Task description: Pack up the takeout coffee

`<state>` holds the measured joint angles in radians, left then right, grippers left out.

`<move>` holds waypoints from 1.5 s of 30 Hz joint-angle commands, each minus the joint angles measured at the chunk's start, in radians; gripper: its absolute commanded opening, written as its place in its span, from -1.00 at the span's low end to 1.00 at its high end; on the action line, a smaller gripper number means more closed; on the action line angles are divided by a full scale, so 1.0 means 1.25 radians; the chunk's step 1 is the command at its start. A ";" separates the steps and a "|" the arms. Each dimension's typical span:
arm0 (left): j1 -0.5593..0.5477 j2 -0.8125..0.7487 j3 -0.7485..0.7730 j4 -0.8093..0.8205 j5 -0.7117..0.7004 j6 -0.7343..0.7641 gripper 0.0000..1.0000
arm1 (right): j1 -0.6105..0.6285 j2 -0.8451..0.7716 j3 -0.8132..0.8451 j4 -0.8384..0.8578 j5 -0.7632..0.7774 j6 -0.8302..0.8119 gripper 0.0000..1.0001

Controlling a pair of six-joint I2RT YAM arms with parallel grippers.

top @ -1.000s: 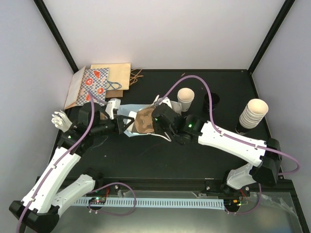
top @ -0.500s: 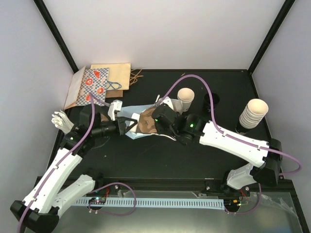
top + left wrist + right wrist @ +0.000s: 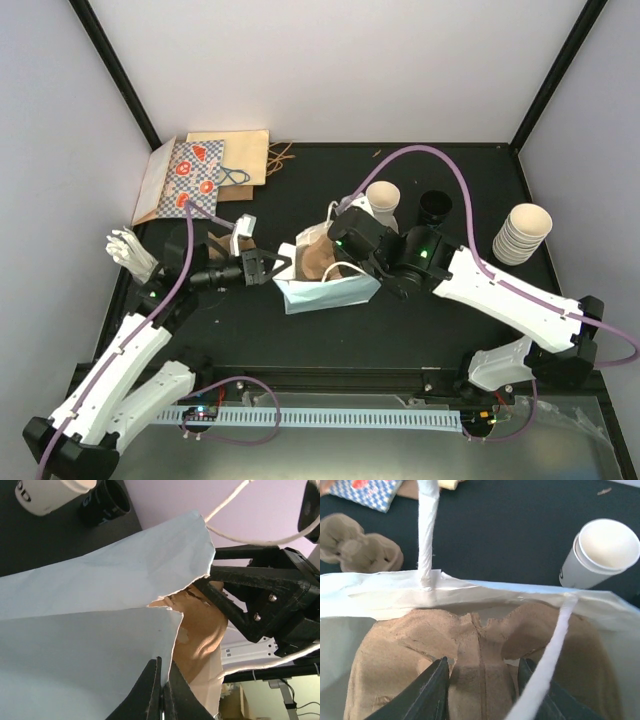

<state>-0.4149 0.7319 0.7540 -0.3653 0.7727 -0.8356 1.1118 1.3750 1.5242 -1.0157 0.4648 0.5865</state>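
The light blue paper bag [image 3: 332, 292] stands tilted at the table's middle, its mouth up. My left gripper [image 3: 268, 268] [image 3: 161, 662] is shut on the bag's left rim [image 3: 100, 645]. My right gripper [image 3: 347, 248] [image 3: 482, 667] reaches into the mouth, its fingers [image 3: 432, 690] closed on the centre ridge of the brown cup carrier [image 3: 475, 650] [image 3: 318, 260] inside the bag. A small stack of cream-white takeout coffee cups [image 3: 383, 203] [image 3: 600, 552] stands open-topped with no lid, just behind the bag. The top cup's inside is visible to me.
A black cup stands right of the cream-white cups and a stack of paper cups [image 3: 522, 233] at far right. Patterned and brown bags [image 3: 200, 168] lie at back left. Spare cup carriers [image 3: 360, 550] sit left of the bag. White bag handles [image 3: 426, 530] hang near my right gripper.
The blue bag, already held open, tilted and shifted right. Both grippers moved right with it, keeping their holds on rim and carrier.
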 commanded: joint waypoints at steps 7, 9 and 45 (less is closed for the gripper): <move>-0.010 -0.048 -0.057 0.022 0.031 -0.016 -0.79 | 0.011 -0.012 -0.080 -0.047 -0.032 0.036 -0.21; -0.010 -0.051 -0.054 0.015 0.033 -0.007 -0.62 | 0.017 -0.008 -0.083 -0.046 -0.037 0.038 -0.21; -0.197 0.184 0.379 -0.308 -0.265 0.706 0.61 | 0.084 -0.187 -0.343 0.140 -0.026 -0.021 -0.25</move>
<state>-0.6144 0.9360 1.1908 -0.7166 0.5182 -0.0498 1.2114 1.1709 1.1130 -0.8791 0.4320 0.5804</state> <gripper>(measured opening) 0.803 0.374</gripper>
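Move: Beneath the right hand, which already grips the takeout cup carrier inside the bag's mouth, the bag's middle lies about 8 cm down, 2 cm back and 2 cm left. The white cups stand some 16 cm ahead and 9 cm right, the black cup 16 cm ahead and 20 cm right. For the left hand, pinching the bag's left rim, the bag's middle is 9 cm right, 2 cm ahead and 8 cm lower; an empty carrier lies 12 cm ahead and 13 cm left. Lowering the carrier about 8 cm with the right hand while drawing it 5 cm back and slightly right, its grip unchanged. The left fingers sink a little with the bag's rim, open wide to let it go, then lift some 8 cm and ease right, staying open above the bag's left edge while the wrist rolls and tips the fingers down. ##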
